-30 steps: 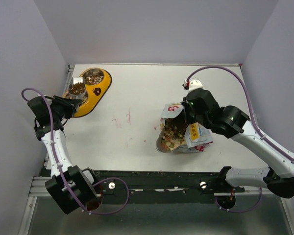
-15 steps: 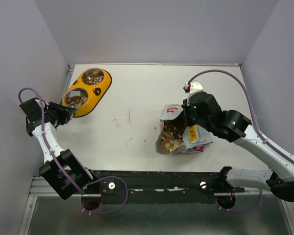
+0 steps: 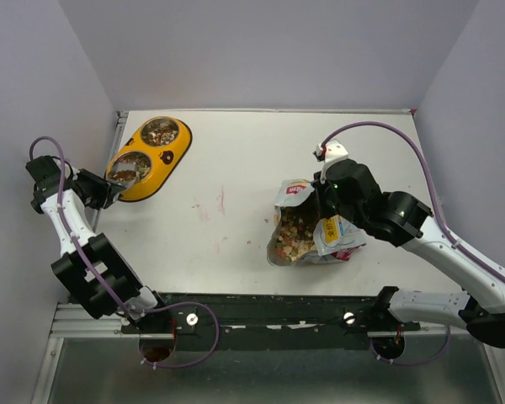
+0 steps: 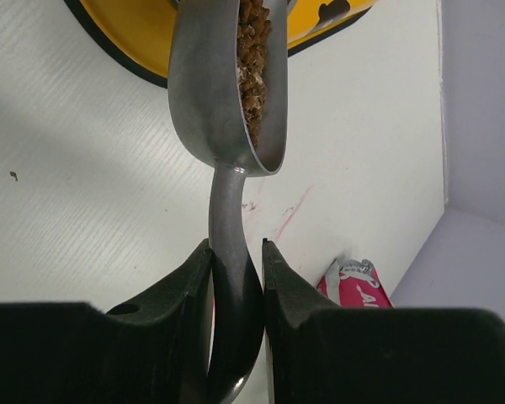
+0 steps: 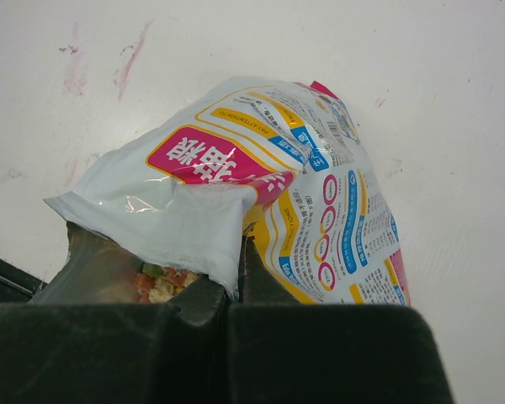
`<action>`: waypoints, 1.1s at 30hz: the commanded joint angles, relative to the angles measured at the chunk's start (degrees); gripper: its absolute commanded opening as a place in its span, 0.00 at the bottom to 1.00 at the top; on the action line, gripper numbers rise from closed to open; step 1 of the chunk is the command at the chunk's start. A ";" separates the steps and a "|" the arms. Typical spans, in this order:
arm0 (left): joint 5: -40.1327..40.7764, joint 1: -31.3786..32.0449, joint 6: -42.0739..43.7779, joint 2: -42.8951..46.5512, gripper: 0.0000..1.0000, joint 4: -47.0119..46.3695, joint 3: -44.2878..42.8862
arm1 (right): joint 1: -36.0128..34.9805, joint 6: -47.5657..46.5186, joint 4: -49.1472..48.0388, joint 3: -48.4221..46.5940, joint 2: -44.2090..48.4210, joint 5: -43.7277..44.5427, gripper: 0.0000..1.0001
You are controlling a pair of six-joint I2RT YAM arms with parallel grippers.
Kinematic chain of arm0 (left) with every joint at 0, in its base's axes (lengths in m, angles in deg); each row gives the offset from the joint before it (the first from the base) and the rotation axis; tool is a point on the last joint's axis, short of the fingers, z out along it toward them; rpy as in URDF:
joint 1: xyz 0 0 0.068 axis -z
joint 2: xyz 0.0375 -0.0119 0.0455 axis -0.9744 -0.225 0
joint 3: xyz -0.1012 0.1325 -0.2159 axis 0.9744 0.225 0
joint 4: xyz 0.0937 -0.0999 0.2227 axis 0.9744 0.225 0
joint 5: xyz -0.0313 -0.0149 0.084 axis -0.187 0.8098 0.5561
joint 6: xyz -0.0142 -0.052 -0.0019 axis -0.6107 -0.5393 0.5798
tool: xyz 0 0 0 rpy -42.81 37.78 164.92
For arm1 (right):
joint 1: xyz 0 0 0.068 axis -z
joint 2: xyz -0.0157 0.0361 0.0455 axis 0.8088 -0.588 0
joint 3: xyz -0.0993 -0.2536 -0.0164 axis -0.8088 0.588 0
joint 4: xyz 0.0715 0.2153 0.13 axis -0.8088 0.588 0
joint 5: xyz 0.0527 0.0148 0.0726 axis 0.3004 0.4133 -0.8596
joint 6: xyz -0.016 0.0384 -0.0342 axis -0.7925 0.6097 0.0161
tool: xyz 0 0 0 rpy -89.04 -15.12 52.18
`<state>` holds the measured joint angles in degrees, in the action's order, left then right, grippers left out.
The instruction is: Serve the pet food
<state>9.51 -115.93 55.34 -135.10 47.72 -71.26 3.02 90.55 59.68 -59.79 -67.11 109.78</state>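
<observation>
The pet food pouch [image 3: 307, 223] lies open right of centre, with mixed kibble [image 3: 296, 236] showing in its mouth. My right gripper [image 3: 324, 204] is shut on the pouch's torn upper edge [image 5: 210, 227] and holds it open. Kibble [image 5: 160, 282] shows under the flap. My left gripper [image 3: 109, 188] is shut on the handle of the silver scoop [image 4: 227, 109]. The scoop is tilted and holds brown kibble [image 4: 254, 67]. It is over the near cup of the yellow double bowl [image 3: 170, 156]. Both steel cups hold some kibble.
The yellow bowl [image 4: 126, 42] stands at the far left, close to the table's left edge and the side wall. Pink smears [image 3: 220, 200] mark the table's middle. The black rail runs along the near edge.
My left arm has swung out to the left, lowering the scoop, which is still over the near cup. My right gripper and the pouch have barely moved.
</observation>
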 commanded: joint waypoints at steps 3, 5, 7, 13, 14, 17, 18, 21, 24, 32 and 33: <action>3.29 -0.17 2.54 -3.35 0.00 4.63 -7.53 | -0.28 -0.76 -5.26 -0.69 0.88 2.76 0.01; 4.60 0.18 2.80 -4.32 0.00 6.04 -9.20 | -0.28 -0.76 -5.35 -0.77 0.53 2.85 0.01; 6.27 0.79 3.07 -5.46 0.00 7.79 -10.87 | -0.28 -0.85 -5.35 -0.95 0.27 3.02 0.01; 9.61 2.46 3.24 -8.27 0.00 10.61 -14.82 | -0.28 -0.85 -5.52 -1.65 -0.44 2.85 0.01; 10.14 2.72 3.42 -8.54 0.00 11.05 -15.53 | -0.28 -0.76 -5.61 -1.74 -0.52 3.02 0.01; 11.90 3.78 3.94 -10.12 0.00 12.72 -18.60 | -0.19 -0.85 -5.61 -1.74 -0.35 3.20 0.01; 12.51 4.39 4.03 -10.82 0.00 13.68 -19.92 | -0.19 -0.85 -5.61 -1.65 -0.43 3.29 0.01; 15.32 5.80 4.30 -12.14 0.00 15.53 -22.56 | -0.28 -0.76 -5.61 -1.65 -0.26 3.20 0.01; 20.32 8.17 5.17 -14.60 0.00 18.78 -27.12 | -0.19 -0.67 -5.35 -1.91 -0.35 3.46 0.01; 24.90 11.25 5.96 -18.65 0.00 22.91 -33.98 | -0.19 -0.41 -4.82 -2.27 -0.17 3.99 0.01; 26.39 11.86 6.49 -19.35 0.00 24.05 -35.30 | -0.19 -0.41 -4.73 -2.27 -0.17 3.99 0.01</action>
<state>29.99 -105.60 59.80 -152.81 68.11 -101.73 3.00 90.27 59.26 -59.83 -67.63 110.48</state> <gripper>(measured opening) 0.315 0.012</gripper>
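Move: The left gripper holds the loaded scoop by its handle. The middle of the near bowl on the yellow tray lies about 11 cm ahead of that hand, some 2 cm to its left and 14 cm below. The far bowl is roughly 24 cm ahead and 6 cm right, and the tray's bear mark some 15 cm ahead and 10 cm right. From the right hand the near bowl lies about 20 cm ahead and 49 cm left, 24 cm lower. Bring the left gripper about 5 cm forward and a little left, the leftward part first, carrying the scoop farther over the near bowl. On the way tip its nose down some 15 degrees and roll its left side up nearly as much, so that the scoop leans over its right rim. Keep the fingers' grip on the handle. ##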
